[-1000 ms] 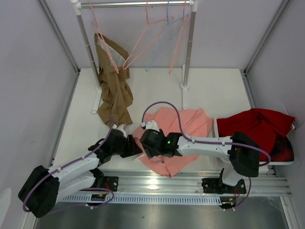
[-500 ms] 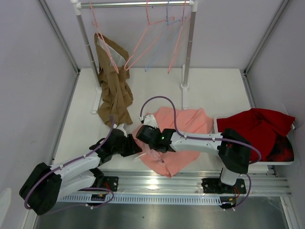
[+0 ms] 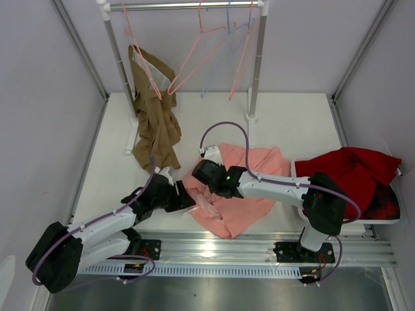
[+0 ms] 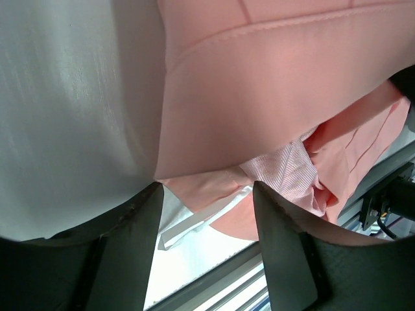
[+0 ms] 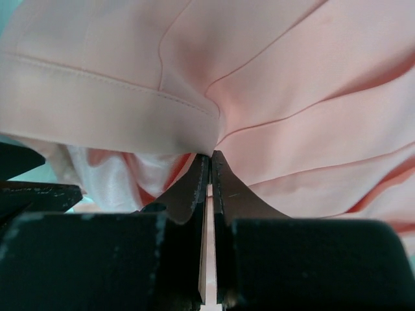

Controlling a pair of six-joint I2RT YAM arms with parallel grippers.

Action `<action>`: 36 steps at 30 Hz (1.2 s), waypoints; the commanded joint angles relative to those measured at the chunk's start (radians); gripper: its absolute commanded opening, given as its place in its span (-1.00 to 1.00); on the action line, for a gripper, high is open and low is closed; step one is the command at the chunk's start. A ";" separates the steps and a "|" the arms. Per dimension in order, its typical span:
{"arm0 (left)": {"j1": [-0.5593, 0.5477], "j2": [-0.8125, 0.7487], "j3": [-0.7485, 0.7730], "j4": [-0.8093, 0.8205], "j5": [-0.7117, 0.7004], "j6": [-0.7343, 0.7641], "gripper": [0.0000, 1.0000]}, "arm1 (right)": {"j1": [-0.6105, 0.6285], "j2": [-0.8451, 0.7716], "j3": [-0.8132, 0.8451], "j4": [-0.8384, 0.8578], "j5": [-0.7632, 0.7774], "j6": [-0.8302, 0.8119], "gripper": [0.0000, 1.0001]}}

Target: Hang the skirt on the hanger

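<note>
The salmon-pink skirt lies crumpled on the table's near middle. My right gripper is shut on a fold at the skirt's left edge, where the fingertips pinch the fabric just below a stitched hem. My left gripper sits just left of it, open. In the left wrist view the skirt's corner and a white label lie between the spread fingers, unclamped. A pink wire hanger hangs on the rack's rail at the back.
A brown garment droops from another pink hanger at the rack's left post. A pale blue hanger hangs beside the pink ones. The rack's right post stands behind the skirt. A dark red cloth fills a white tray at right.
My right gripper has closed on the skirt's left fold and shifted slightly back and right, bunching the fabric. My left gripper has opened a little wider and stayed in place.
</note>
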 commanded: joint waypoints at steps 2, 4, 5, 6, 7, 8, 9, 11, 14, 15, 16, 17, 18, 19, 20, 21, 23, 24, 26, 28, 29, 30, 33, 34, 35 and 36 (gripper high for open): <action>0.003 0.016 0.015 -0.018 -0.004 0.039 0.29 | -0.036 -0.102 0.024 -0.026 0.046 -0.020 -1.00; 0.003 0.013 0.010 -0.006 -0.001 0.036 0.29 | -0.050 -0.126 0.023 -0.032 0.037 -0.025 -1.00; 0.003 0.012 0.012 -0.001 -0.001 0.034 0.30 | -0.055 -0.149 0.023 -0.036 0.031 -0.025 -1.00; 0.003 0.012 0.012 -0.001 -0.001 0.036 0.31 | -0.061 -0.159 0.021 -0.040 0.029 -0.025 -1.00; 0.003 0.013 0.015 -0.001 -0.001 0.036 0.31 | -0.064 -0.169 0.020 -0.045 0.028 -0.027 -1.00; 0.004 0.016 0.017 0.008 0.005 0.036 0.32 | -0.067 -0.176 0.023 -0.051 0.026 -0.027 -1.00; 0.003 0.018 0.018 0.011 0.003 0.036 0.33 | -0.072 -0.188 0.023 -0.058 0.023 -0.027 -1.00; 0.003 0.026 0.021 0.034 0.013 0.033 0.33 | -0.081 -0.199 0.017 -0.062 0.020 -0.027 -1.00; 0.001 0.046 0.024 0.059 0.026 0.019 0.31 | -0.099 -0.212 0.007 -0.065 0.011 -0.025 -1.00; -0.003 0.055 0.029 0.062 0.032 0.016 0.30 | -0.104 -0.214 0.004 -0.066 0.007 -0.023 -1.00; -0.006 0.059 0.029 0.062 0.033 0.014 0.24 | -0.112 -0.219 0.000 -0.065 0.003 -0.023 -1.00; -0.010 0.062 0.032 0.092 0.033 0.011 0.21 | -0.125 -0.222 -0.012 -0.062 -0.015 -0.023 -1.00; -0.013 0.070 0.032 0.097 0.034 0.010 0.16 | -0.138 -0.225 -0.022 -0.048 -0.032 -0.025 -1.00; -0.014 0.084 0.041 0.108 0.034 0.008 -0.01 | -0.154 -0.234 -0.032 -0.039 -0.064 -0.022 -1.00; -0.016 0.092 0.044 0.111 0.034 0.010 -0.13 | -0.164 -0.237 -0.043 -0.030 -0.078 -0.020 -1.00; -0.017 0.098 0.049 0.110 0.033 0.010 -0.46 | -0.173 -0.239 -0.060 -0.022 -0.089 -0.020 -1.00; -0.023 0.101 0.079 0.087 0.022 0.019 -0.80 | -0.191 -0.240 -0.075 -0.023 -0.105 -0.019 -0.98; -0.026 0.095 0.090 0.074 0.013 0.025 -0.99 | -0.196 -0.240 -0.091 -0.025 -0.110 -0.019 -0.95; -0.033 0.061 0.142 -0.036 -0.036 0.051 -1.00 | -0.204 -0.239 -0.105 -0.023 -0.127 -0.020 -0.84; -0.034 0.044 0.174 -0.085 -0.052 0.071 -1.00 | -0.204 -0.235 -0.111 -0.020 -0.150 -0.023 -0.70; -0.034 0.036 0.187 -0.122 -0.058 0.082 -1.00 | -0.201 -0.232 -0.111 -0.017 -0.155 -0.025 -0.64; -0.036 0.035 0.213 -0.136 -0.056 0.086 -1.00 | -0.190 -0.225 -0.109 -0.014 -0.165 -0.027 -0.60; -0.049 0.038 0.246 -0.170 -0.055 0.097 -1.00 | -0.156 -0.206 -0.094 -0.003 -0.178 -0.027 -0.32; -0.056 0.038 0.254 -0.177 -0.056 0.097 -1.00 | -0.145 -0.199 -0.083 -0.003 -0.181 -0.027 -0.28; -0.065 0.039 0.265 -0.191 -0.058 0.099 -1.00 | -0.138 -0.191 -0.077 -0.008 -0.181 -0.025 -0.22; -0.069 0.041 0.277 -0.197 -0.063 0.097 -1.00 | -0.119 -0.177 -0.071 -0.011 -0.173 -0.019 -0.08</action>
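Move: The skirt's left waistband corner sits between the left hand's open fingertips, only about 1 cm ahead and 1 cm below. The right hand already pinches the waistband. From it, that corner is some 7 cm left, 4 cm back and 5 cm below, and the spread skirt body's middle is about 10 cm right, level ahead, some 7 cm below. The brown garment's hem lies about 12 cm ahead and 10 cm left of the left hand, near its height. The left fingers shut on the skirt's waistband corner after easing about 1 cm right, then lift it roughly 5 cm, also edging forward. Meanwhile the right hand, still pinching the waistband, rises some 6 cm, carries it right over the skirt body, sinks about halfway back, then opens partway around the fabric while drifting back and left. ##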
